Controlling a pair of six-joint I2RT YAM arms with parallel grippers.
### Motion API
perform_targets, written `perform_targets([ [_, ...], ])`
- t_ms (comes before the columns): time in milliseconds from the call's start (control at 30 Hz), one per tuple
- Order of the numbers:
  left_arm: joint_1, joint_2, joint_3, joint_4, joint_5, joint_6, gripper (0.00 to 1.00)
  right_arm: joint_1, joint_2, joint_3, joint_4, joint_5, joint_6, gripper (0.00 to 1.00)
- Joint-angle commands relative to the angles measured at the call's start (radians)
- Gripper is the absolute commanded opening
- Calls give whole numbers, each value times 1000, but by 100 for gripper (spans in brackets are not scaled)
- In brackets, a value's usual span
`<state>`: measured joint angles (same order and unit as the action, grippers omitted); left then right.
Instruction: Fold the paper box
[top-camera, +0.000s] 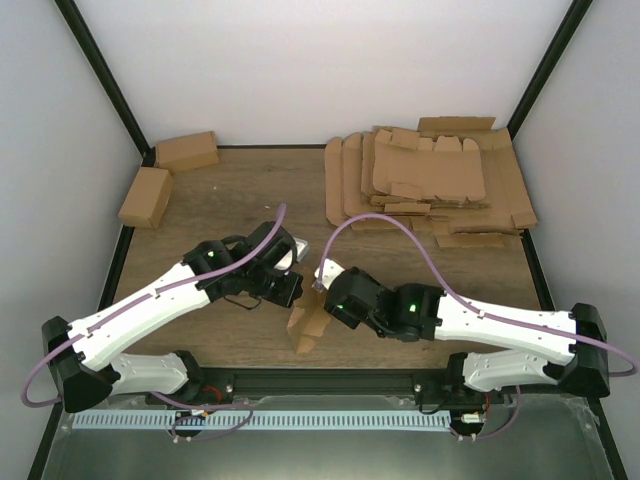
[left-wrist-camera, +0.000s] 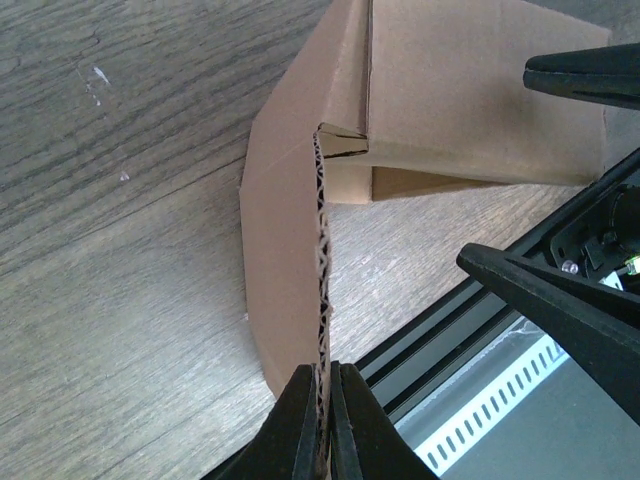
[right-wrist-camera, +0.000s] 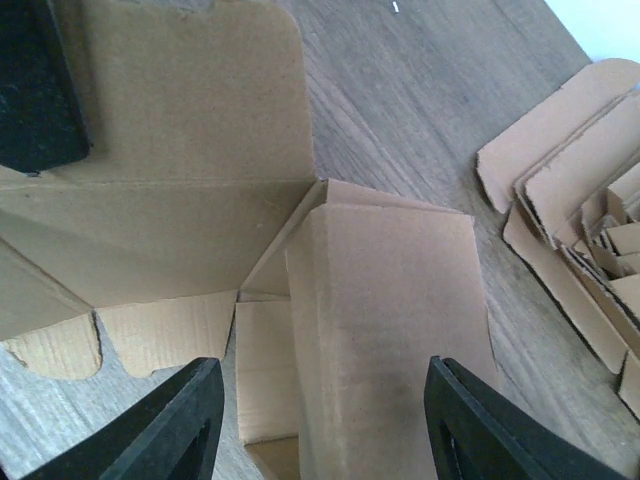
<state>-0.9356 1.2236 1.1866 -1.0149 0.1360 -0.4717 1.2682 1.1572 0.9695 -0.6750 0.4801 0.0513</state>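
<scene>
The paper box (top-camera: 309, 328) is a partly folded brown blank standing near the table's front edge, between the two arms. In the left wrist view my left gripper (left-wrist-camera: 322, 392) is shut on the corrugated edge of one upright panel of the paper box (left-wrist-camera: 283, 240). My right gripper (right-wrist-camera: 325, 420) stands open, its fingers either side of a raised panel of the paper box (right-wrist-camera: 385, 320) without pressing on it. From above, the left gripper (top-camera: 287, 284) and right gripper (top-camera: 322, 282) meet just above the box. The rest of the blank is bent at its creases to the left in the right wrist view.
A heap of flat cardboard blanks (top-camera: 430, 175) lies at the back right, also seen as blanks (right-wrist-camera: 570, 200) in the right wrist view. Two folded boxes (top-camera: 186, 152) (top-camera: 145, 196) sit at the back left. A black rail (left-wrist-camera: 470, 330) runs along the near table edge.
</scene>
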Motion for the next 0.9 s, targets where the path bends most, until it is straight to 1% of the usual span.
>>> perform_targets([
  [0, 7, -4, 30, 10, -6, -4, 4, 14, -7, 20, -23, 86, -16, 58],
  [167, 6, -3, 26, 12, -1, -4, 4, 14, -31, 15, -4, 91, -37, 66],
  [433, 6, -8, 24, 12, -1, -7, 4, 14, -23, -1, -13, 113, -49, 73],
  [700, 7, -13, 23, 13, -1, -10, 4, 13, -36, -21, 4, 137, -70, 87],
  [867, 7, -16, 24, 13, 5, -14, 4, 14, -27, -34, 16, 150, -80, 93],
])
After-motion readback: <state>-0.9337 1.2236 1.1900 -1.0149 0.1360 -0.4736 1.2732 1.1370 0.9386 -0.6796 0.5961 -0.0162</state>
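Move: The box's folded side, the block-like part under the right fingers, lies about 3 cm ahead of the right hand, 1 cm to its right and 5 cm below. The box panel held by the left hand stands some 4 cm to the right hand's left, level with it in reach and 4 cm lower; the left gripper is about 6 cm left and 1 cm back. From the left hand, the folded side is roughly 4 cm ahead, 7 cm right and 5 cm lower. The right hand spreads its fingers from a little over half open to nearly wide open while easing about 2 cm to its right and slightly forward, rising about 1 cm and sinking back, so that the gap goes from lying off-centre over the folded side to straddling it. Its wrist tips the fingers up by only some 5 degrees, and the left hand stays in place throughout, still pinching the upright panel's edge between almost shut fingers. ##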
